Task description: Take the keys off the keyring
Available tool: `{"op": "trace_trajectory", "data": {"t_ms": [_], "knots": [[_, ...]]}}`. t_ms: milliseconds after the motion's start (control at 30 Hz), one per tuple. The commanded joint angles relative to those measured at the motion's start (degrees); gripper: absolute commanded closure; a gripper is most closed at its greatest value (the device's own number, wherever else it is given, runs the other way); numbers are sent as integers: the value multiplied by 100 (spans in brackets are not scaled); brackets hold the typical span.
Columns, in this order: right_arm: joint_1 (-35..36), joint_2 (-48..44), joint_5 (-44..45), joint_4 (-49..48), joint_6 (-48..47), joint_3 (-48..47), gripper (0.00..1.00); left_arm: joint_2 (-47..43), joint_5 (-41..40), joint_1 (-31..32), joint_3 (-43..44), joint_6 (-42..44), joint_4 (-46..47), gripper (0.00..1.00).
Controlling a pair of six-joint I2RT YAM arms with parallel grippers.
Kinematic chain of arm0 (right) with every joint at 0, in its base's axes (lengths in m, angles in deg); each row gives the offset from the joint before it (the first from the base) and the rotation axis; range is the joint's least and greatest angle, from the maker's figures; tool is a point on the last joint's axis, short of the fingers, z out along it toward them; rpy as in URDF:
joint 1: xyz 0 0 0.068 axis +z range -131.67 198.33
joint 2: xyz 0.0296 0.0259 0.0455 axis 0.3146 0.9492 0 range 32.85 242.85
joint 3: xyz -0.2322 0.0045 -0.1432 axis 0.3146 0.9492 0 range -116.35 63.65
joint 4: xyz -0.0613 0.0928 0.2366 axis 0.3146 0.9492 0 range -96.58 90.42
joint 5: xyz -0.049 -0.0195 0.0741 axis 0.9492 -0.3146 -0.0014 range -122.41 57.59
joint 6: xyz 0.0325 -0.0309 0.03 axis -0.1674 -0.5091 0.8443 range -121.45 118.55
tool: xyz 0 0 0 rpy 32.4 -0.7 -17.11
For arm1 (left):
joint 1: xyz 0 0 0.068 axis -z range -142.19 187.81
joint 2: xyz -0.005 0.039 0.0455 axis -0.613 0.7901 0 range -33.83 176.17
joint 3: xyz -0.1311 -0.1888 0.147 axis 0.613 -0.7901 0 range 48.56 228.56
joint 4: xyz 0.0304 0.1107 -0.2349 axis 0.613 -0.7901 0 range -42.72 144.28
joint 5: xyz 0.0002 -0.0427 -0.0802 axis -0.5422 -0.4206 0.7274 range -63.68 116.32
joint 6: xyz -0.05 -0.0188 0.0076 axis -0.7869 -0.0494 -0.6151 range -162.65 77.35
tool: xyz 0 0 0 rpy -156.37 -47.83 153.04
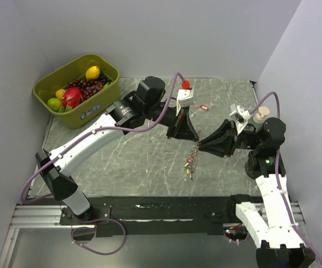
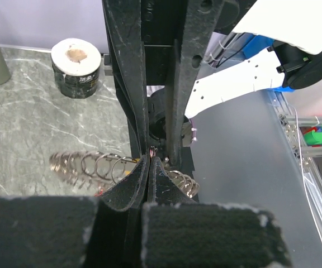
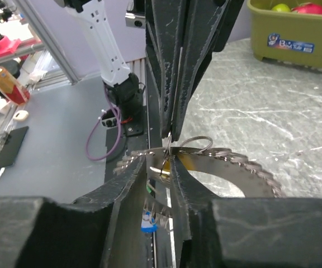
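The keyring (image 1: 193, 155) hangs above the middle of the table between both grippers, and small coloured keys (image 1: 189, 167) dangle under it. My left gripper (image 1: 196, 139) is shut, pinching a small ring of the keyring (image 2: 83, 164) at its tips (image 2: 151, 160). From the other side, my right gripper (image 1: 201, 146) meets it tip to tip. In the right wrist view the jaws of the right gripper (image 3: 160, 163) stand apart, with a small ring of the keyring (image 3: 233, 159) in the gap. A blue key (image 3: 147, 226) hangs below. One red key (image 1: 204, 107) lies alone on the table.
A green bin (image 1: 108, 68) holding fruit stands at the back left corner. A roll of tape (image 2: 77, 67) sits near the right arm, mostly hidden from above by the arm. A small red object (image 1: 186, 85) lies at the back.
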Motion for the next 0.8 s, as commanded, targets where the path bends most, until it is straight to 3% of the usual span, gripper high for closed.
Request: {"op": "trace_trajectory", "data": {"t_ms": [0,133,400,533,667,767], "knots": [[-14,-66,-538,212,-250,-166,68,-172,51,-1,316,32,298,99],[-14,-58,-538,-642,402,2,68,-172,69,-10,281,23,316,99],[-23,-40,-415,-1171,799,116,75,-145,86,-1,316,14,316,99],[-23,-75,-354,-723,413,64,82,-93,104,-1,334,-3,325,99],[-14,-75,-205,-880,543,107,97,-58,122,-1,360,-21,325,99],[-23,-58,-169,-1074,675,160,100,-57,104,-10,360,-12,325,99]]}}
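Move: A thin wire loop of the keyring, already held in the left fingertips, lies about 1 cm left of the right hand point and level with it, and some 1 cm back and 1 cm below the left hand point. The keyring body hangs about 6 cm below the right hand and 1 cm left; the blue key is roughly 11 cm below and 2 cm left. A loose red key lies on the table roughly 27 cm ahead, 4 cm right and 22 cm below. The right hand rises about half a centimetre and shuts on the wire loop, while the left keeps its pinch. ##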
